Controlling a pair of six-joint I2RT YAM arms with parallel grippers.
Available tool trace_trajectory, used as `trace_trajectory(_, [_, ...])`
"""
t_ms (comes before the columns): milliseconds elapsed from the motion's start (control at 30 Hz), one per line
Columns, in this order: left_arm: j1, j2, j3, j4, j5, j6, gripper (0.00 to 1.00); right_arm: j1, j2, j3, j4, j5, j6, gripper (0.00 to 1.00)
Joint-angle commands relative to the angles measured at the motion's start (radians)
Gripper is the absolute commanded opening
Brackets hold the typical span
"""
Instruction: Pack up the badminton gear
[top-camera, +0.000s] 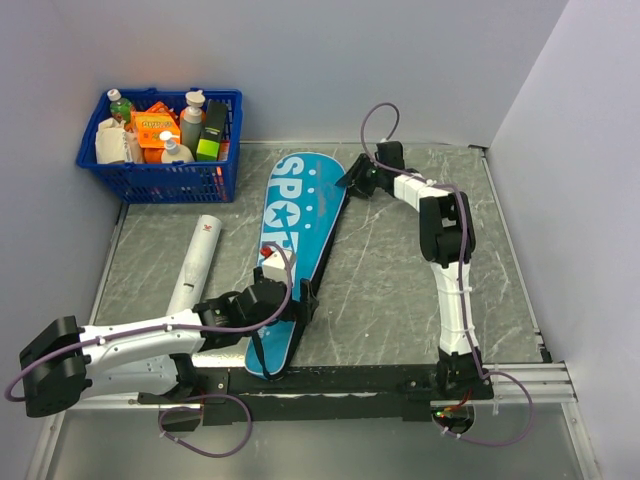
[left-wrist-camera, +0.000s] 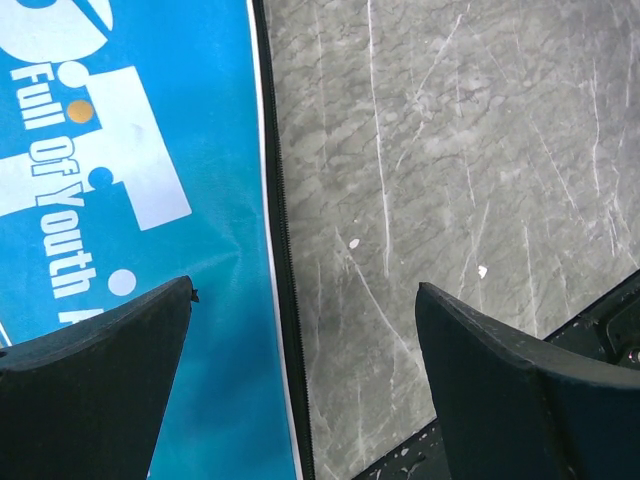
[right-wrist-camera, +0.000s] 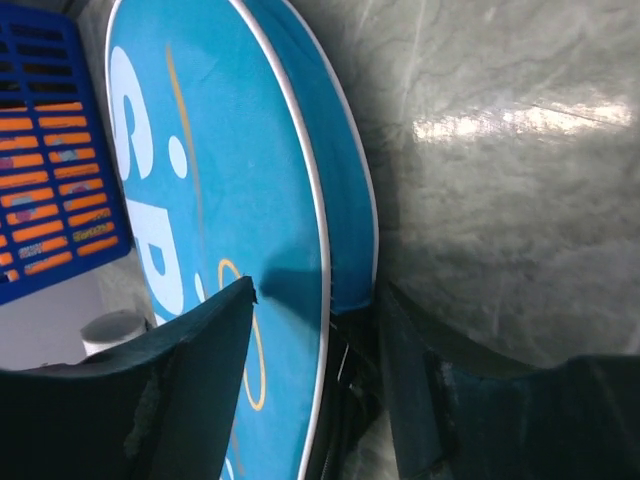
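Observation:
The teal cover lettered "SPORT" lies flat and diagonal on the grey table, wide end to the back. A long white tube rests to its left. My left gripper is low over the cover's narrow part. In the left wrist view it stands open: one finger over the cover, the other over bare table, the black zipper edge between them. My right gripper is at the cover's wide end. There it is open astride the cover's rim, one finger above the top face, one beside the side wall.
A blue plastic basket of bottles and boxes stands at the back left, close to the cover's wide end, and shows in the right wrist view. Grey walls close in the table at the back and right. A black rail runs along the near edge.

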Motion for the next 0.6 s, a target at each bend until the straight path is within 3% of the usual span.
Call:
trace_trajectory(0, [-0.003,-0.018,-0.004,0.024,-0.013,-0.013,0.97,0.018,0.029,0.036,0.032,-0.025,0.053,0.41])
trace_trajectory(67, [-0.001,-0.003,-0.001,0.024,-0.002,-0.013,0.96,0.013,0.018,0.012,0.052,-0.009,0.071,0.26])
trace_trajectory(100, [-0.001,0.022,0.002,0.025,0.006,-0.013,0.96,0.007,0.011,-0.019,0.059,0.001,0.086,0.12])
trace_trajectory(167, [-0.001,0.087,0.014,0.014,-0.009,-0.013,0.97,0.001,-0.014,-0.05,0.082,0.019,0.105,0.02])
trace_trajectory(233, [-0.001,0.143,0.051,-0.038,-0.039,-0.041,0.96,-0.013,-0.043,-0.091,0.093,0.039,0.108,0.0])
trace_trajectory(400, [-0.003,0.287,0.121,-0.186,-0.278,-0.151,0.96,-0.047,-0.135,-0.25,0.15,0.062,0.107,0.0])
trace_trajectory(567, [-0.003,0.358,0.178,-0.223,-0.349,-0.188,0.97,-0.089,-0.233,-0.401,0.194,0.057,0.071,0.0])
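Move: The far right edge of the blue SPORT bag is already between the right hand's open fingers, about 1 cm lower. The bag's middle is roughly 21 cm back and 14 cm left of that hand, and the blue basket stands some 45 cm left and 4 cm farther out. From the left hand, the bag's middle is about 9 cm ahead, neither left nor right, and 9 cm below. The white tube is some 22 cm to that hand's left and 5 cm ahead. The right hand shuts on the piped rim of the bag near its far end, sinking about 1 cm as it pinches, then keeps hold and drags that end about 4 cm rightward and back. Meanwhile the left hand, jaws wide open, drops about 6 cm to the near half of the bag, then eases some 3 cm forward and left while rolling its left side up and turning counter-clockwise, each some 15 degrees, which brings its right finger beside the bag's right edge and its left finger over the top face. ##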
